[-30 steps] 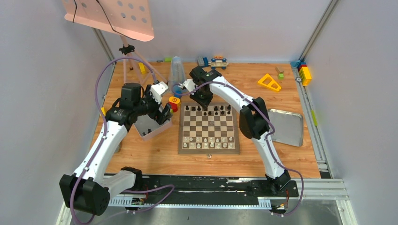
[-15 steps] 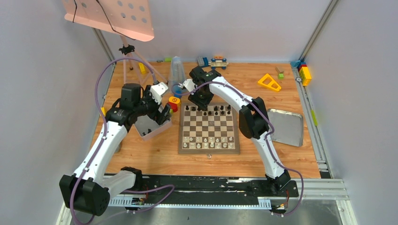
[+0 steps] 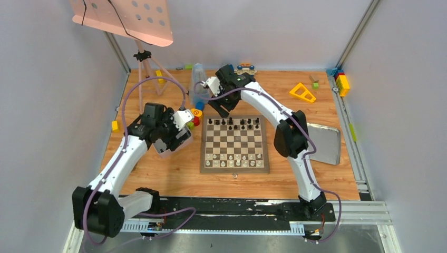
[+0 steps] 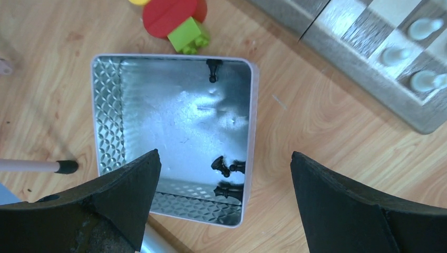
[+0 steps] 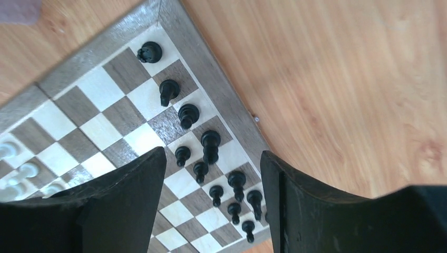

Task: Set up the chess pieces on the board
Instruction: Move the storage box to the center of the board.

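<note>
The board lies mid-table, with black chess pieces along its far rows and white ones along its near rows. My right gripper hangs open above the board's far left corner. In the right wrist view, black pieces stand on the board below my open right gripper, none of them held. My left gripper is wide open over a small metal-lined box. In the left wrist view, loose black pieces lie in the box under my left gripper.
A red disc and a green block sit beside the box. A grey metal tray lies right of the board. A yellow triangle, toy blocks, a clear bottle and a tripod stand at the back.
My right gripper opened, left a black piece standing in the far row, and drew up and back. My left arm shifted nearer and settled over the box, still open.
</note>
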Robot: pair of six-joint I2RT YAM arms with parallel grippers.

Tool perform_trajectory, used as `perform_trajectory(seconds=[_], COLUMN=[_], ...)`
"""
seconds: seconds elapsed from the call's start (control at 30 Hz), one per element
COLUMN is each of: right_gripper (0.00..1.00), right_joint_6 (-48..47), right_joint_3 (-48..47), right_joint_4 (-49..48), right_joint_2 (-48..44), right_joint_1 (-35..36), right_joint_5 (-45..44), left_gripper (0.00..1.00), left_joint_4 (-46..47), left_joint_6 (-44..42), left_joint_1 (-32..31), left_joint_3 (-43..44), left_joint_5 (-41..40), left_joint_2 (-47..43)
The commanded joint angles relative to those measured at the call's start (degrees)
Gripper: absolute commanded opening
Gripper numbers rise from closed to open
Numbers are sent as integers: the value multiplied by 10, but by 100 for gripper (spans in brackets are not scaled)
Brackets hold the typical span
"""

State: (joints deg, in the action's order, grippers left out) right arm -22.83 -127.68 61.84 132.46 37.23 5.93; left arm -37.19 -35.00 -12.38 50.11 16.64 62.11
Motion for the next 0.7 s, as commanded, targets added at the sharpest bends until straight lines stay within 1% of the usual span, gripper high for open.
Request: perform_trajectory(seconds=[0.0, 0.23, 0.33, 0.4, 0.53, 0.67], right_gripper=[67, 66, 65, 65, 64, 64], right_joint_6=[33, 42, 42, 40, 40, 41], right_joint_3=[21, 100, 139, 163, 202, 230], right_joint_4=[-53, -68, -68, -67, -67, -68], right_joint_2=[-107, -179, -203, -218, -242, -266], right_joint_1=[-13, -31, -41, -47, -62, -75], right_joint_5=[33, 56, 59, 58, 61, 65], left_gripper=[100, 93, 85, 80, 75, 74], left_joint_4=[-14, 3, -14, -35, -70, -108], left_joint_6=[-94, -136, -145, -154, -194, -246], left_joint_1=[3, 3, 3, 1, -17, -49], left_joint_3=[2, 8, 13, 13, -10, -47], left_joint_5=[-20, -7, 1, 11, 21, 22], left_joint_2=[75, 171, 211, 220, 201, 158])
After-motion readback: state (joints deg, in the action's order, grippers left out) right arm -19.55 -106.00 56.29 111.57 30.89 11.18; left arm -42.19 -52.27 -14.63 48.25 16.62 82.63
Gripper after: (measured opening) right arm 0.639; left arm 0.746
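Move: The storage box's middle is about 4 cm ahead of my left hand, 4 cm to its left and some 11 cm below; its near wall runs almost under me. The green block sits about 9 cm ahead and 4 cm right, and the chessboard's middle roughly 20 cm right and 1 cm ahead, both on the table. From my right hand, the box lies about 21 cm left, 8 cm back and 6 cm lower. I drop my left hand about 11 cm to the storage box's near wall, then ease it back 3 cm, swinging the fingers some 30 degrees steeper and clockwise as they narrow by a quarter, one inside the wall, one outside. My right hand rises clear of the black pieces, then goes right and back, sinking part way again, its fingers still part open. ##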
